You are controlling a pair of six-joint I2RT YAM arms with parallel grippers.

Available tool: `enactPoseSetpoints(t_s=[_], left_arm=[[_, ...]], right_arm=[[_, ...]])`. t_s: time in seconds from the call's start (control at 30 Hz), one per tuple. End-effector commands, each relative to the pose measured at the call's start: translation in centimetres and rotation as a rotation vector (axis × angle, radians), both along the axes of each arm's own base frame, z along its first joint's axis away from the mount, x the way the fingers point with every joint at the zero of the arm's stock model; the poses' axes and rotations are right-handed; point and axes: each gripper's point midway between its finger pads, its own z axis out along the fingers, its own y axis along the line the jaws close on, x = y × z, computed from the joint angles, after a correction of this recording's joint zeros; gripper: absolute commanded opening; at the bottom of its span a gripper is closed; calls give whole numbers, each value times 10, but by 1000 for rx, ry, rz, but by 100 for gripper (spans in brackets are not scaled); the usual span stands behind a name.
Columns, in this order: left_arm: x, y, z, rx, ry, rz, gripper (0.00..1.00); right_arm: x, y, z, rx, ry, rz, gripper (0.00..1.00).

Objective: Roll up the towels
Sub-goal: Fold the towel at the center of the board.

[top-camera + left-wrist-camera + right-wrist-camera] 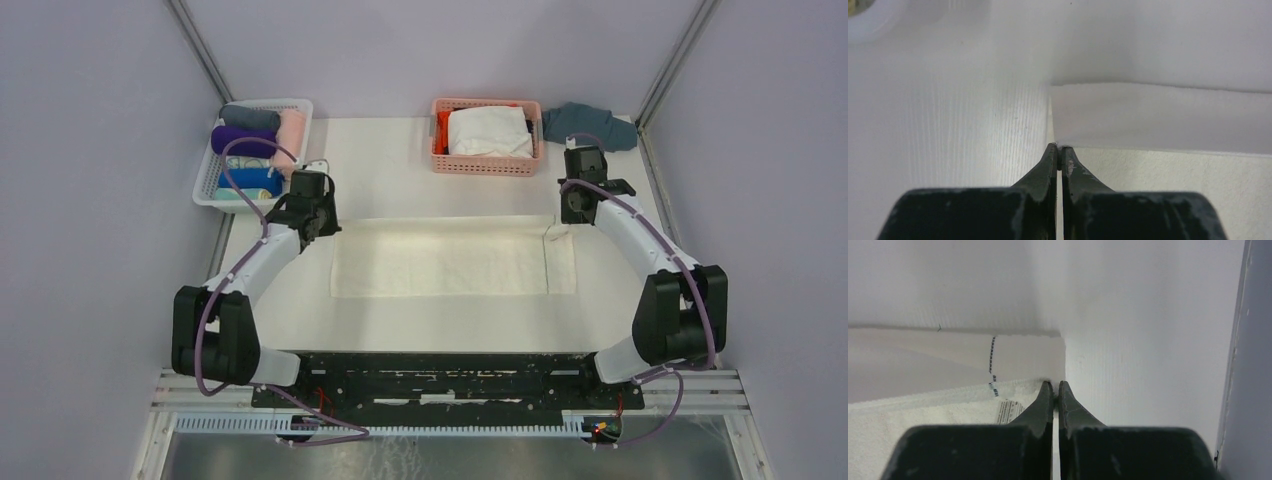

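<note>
A white towel (pixel 450 262) lies partly on the table in front of both arms, with its far edge held up by both grippers. My left gripper (pixel 322 228) is holding one of its left corners up above the table. In the left wrist view its jaws (pixel 1059 147) are closed, with the tips pinching the towel's (pixel 1173 190) corner edge. My right gripper (pixel 568 218) is up above the table, holding a right corner of the towel. In the right wrist view its jaws (pixel 1055 383) are closed on the towel (pixel 923 425) corner, beside a sewn label (pixel 1009 411).
A white basket (pixel 205 190) with several rolled towels stands at the far left. A pink basket (pixel 487 166) holding folded white cloth stands at the far middle. A dark teal cloth (pixel 590 125) lies at the far right. A wall rail (pixel 1243 365) runs close on the right.
</note>
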Motion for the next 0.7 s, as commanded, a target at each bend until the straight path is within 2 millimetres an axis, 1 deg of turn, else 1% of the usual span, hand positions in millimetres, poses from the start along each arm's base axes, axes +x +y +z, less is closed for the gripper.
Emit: enactPoseSetpoints(t_s=[0.0, 0.07, 0.37, 0.47, 0.57, 0.67], left_arm=[[-15, 6, 19, -37, -39, 67, 3], [-21, 8, 24, -47, -55, 87, 3], [-49, 11, 24, -86, -80, 125, 3], [-56, 10, 22, -106, -76, 137, 3], [-62, 10, 17, -122, -69, 150, 3], [-69, 9, 8, -140, -53, 167, 3]], right_arm=[[-24, -21, 17, -31, -31, -158, 0], [-30, -21, 19, -21, -40, -178, 0], [-52, -21, 21, 23, -53, -228, 0], [-59, -21, 17, 35, -57, -250, 0], [-67, -26, 12, 21, -61, -282, 0], [-76, -28, 2, 22, -55, -308, 0]])
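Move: Each hand already holds a far corner of the white towel above its lower layer. For the left hand the towel's near left corner lies about 18 cm back, 2 cm to the left and 9 cm below; for the right hand the near right corner is roughly 19 cm back, 2 cm to the right and 10 cm below. The white basket of rolls stands some 29 cm ahead and 33 cm left of the left hand; the pink basket is about 33 cm ahead and 24 cm left of the right hand. Both hands keep their pinch on the towel's corners and draw that edge back over the lower layer, about 6 cm each, side by side towards the near edge. The left hand arches some 2 cm up and sinks most of the way down again, while the right stays almost level and turns about 10 degrees clockwise, fingers shut throughout. ##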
